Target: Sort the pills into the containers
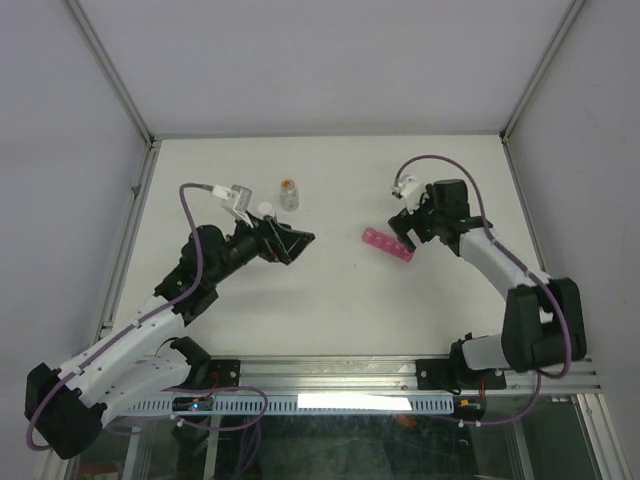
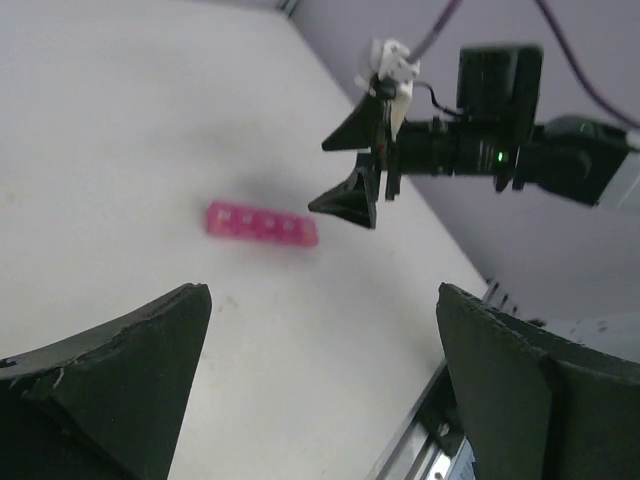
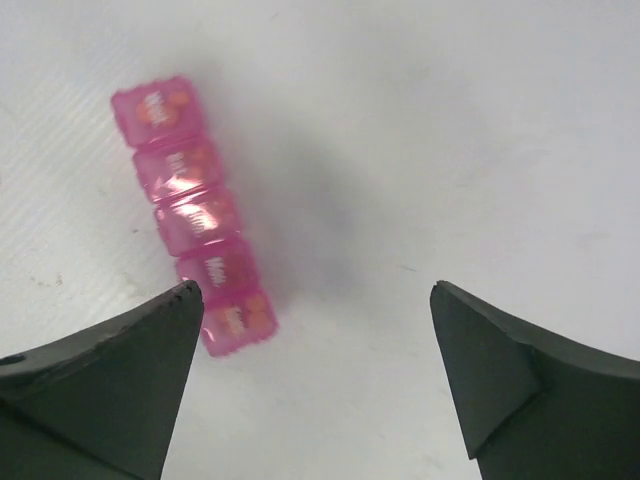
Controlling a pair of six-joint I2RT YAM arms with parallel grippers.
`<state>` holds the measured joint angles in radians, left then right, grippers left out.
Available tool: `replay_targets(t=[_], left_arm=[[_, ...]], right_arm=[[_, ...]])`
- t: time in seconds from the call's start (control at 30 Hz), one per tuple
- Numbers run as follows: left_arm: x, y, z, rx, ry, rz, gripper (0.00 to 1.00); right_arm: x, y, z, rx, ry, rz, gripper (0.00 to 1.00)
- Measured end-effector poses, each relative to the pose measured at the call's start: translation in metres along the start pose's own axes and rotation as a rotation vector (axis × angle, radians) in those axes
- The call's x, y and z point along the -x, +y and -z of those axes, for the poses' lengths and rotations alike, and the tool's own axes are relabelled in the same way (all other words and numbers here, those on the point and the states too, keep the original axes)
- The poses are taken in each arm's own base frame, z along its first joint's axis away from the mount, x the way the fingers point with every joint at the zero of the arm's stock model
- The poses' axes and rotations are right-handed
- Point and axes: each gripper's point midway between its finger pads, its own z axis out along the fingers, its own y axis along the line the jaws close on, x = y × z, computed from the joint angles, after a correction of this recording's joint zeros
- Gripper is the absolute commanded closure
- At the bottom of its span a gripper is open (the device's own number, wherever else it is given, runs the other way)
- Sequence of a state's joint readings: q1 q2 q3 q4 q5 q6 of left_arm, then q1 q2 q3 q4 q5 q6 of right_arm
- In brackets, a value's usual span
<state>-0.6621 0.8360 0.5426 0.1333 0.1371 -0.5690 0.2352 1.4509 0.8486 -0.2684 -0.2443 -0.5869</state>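
The pink pill-organiser strip point(image 1: 387, 244) lies flat on the white table, its row of small compartments showing white lettering on the lids point(image 3: 195, 215). Orange pills point(image 3: 240, 315) show through the translucent plastic. My right gripper point(image 1: 405, 233) hovers just right of the strip's right end, open and empty point(image 3: 315, 288); its left finger point(image 3: 120, 380) is close beside the nearest compartment. My left gripper point(image 1: 297, 245) stands open and empty point(image 2: 322, 292), well to the left of the strip point(image 2: 262, 224) and pointing toward it.
A small clear bottle point(image 1: 289, 194) with orange-brown contents stands at the back, above my left gripper, with a small white-capped bottle standing beside it. Metal frame rails point(image 1: 330, 372) run along the table's near edge.
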Motion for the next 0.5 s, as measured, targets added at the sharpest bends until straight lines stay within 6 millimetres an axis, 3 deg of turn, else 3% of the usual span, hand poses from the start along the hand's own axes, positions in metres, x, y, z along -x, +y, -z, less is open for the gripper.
replay_targets(t=[0.1, 0.2, 0.3, 0.4, 0.5], left_arm=[[0.067, -0.038, 0.003, -0.058, -0.119, -0.032, 0.01], [0.136, -0.084, 0.017, -0.114, -0.229, -0.088, 0.01], [0.195, -0.126, 0.034, -0.155, -0.318, -0.151, 0.01], [0.232, -0.152, 0.051, -0.175, -0.379, -0.199, 0.01], [0.245, -0.162, 0.064, -0.171, -0.395, -0.228, 0.01]], right_arm=[[0.037, -0.036, 0.062, -0.160, -0.165, -0.016, 0.01], [0.089, -0.069, 0.152, -0.328, -0.373, -0.077, 0.01], [0.164, -0.085, 0.262, -0.418, -0.612, -0.098, 0.01], [0.216, -0.060, 0.343, -0.391, -0.821, -0.053, 0.01], [0.225, -0.024, 0.384, -0.328, -0.934, -0.038, 0.01]])
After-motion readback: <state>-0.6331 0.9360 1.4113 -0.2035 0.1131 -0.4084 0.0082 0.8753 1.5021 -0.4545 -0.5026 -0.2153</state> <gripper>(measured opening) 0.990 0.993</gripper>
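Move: The pink pill container lies just beneath the open right hand, about 6 cm below, 2 cm back and 4 cm to the left. From the left hand, the pink container is some 10 cm ahead, 20 cm to the right and 20 cm down. Nearer to that hand stand the white bottle, roughly 14 cm ahead and 8 cm left, and the corked jar, about 18 cm ahead and 3 cm left, both some 18 cm below. Touching nothing, both empty hands head up and away from the pink pill container with fingers still wide open. The right shoots up about 43 cm, drifting right first, then drawing back some 10 cm as its fingers swing up from their steep downward slant. The left climbs some 30 cm, slowing near the top, its fingertips tilting up about 25 degrees. ##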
